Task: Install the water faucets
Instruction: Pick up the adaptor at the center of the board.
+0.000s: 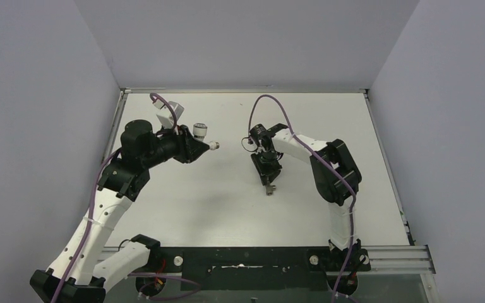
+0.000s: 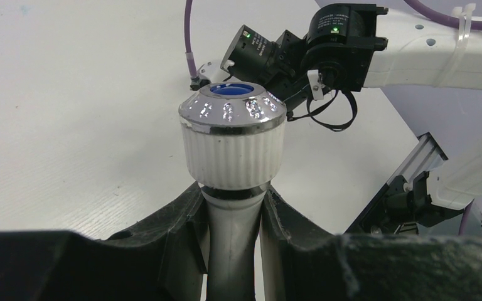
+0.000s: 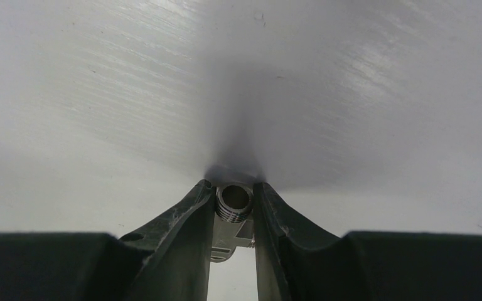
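The white faucet body with its ribbed knob, chrome rim and blue dot is clamped between the black fingers of my left gripper. From above, the left gripper holds this faucet off the table at the left, with the faucet's end pointing right. My right gripper is shut on the small grey threaded fitting, whose open threaded end faces up towards the wrist camera. In the top view the right gripper points down at mid-table with the fitting at its tip.
The right arm's wrist and camera lie just beyond the held faucet in the left wrist view. An aluminium rail runs along the near right edge. Grey walls enclose the white table on three sides.
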`<act>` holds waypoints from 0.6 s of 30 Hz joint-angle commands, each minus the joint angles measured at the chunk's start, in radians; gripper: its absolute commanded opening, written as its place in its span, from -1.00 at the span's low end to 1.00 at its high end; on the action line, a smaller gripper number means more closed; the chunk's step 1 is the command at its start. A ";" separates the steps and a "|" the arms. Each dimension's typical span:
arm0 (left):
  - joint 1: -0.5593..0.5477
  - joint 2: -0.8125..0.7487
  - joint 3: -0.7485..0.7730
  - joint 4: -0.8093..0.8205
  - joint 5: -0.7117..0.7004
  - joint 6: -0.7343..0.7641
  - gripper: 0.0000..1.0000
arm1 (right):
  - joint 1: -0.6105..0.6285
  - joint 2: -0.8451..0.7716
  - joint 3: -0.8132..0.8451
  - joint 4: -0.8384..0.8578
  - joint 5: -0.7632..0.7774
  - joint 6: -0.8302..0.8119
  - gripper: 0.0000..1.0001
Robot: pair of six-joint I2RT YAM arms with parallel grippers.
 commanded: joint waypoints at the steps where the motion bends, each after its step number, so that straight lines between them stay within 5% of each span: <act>1: 0.007 -0.030 0.021 0.035 -0.015 0.013 -1.00 | -0.003 -0.096 0.037 0.031 0.014 0.015 -0.89; 9: 0.007 -0.033 0.047 0.026 -0.055 0.023 -1.00 | 0.032 -0.397 -0.157 0.350 0.192 -0.018 -1.00; 18: 0.009 -0.026 0.048 0.049 -0.053 0.002 -1.00 | 0.113 -0.778 -0.726 1.232 0.322 -0.077 -1.00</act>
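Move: The right hand's fingers are already shut on the adaptor, which sits about 1 cm back of their pads and 1 cm below them, down at the board. The faucet, held up by the left hand, is roughly 21 cm to the right hand's left, about level with it in reach and some 28 cm above. From the left hand, the adaptor lies about 22 cm to the right, level in reach and 29 cm below. Straight up off the board at first with a little forward, the right arm lifts the adaptor quickly by about 12 cm, ending some 3 cm farther forward and slightly left, nearer the raised faucet. As it rises the wrist tips up about 50 degrees, swinging the downward fingers out forward and to the left; they keep their grip. ##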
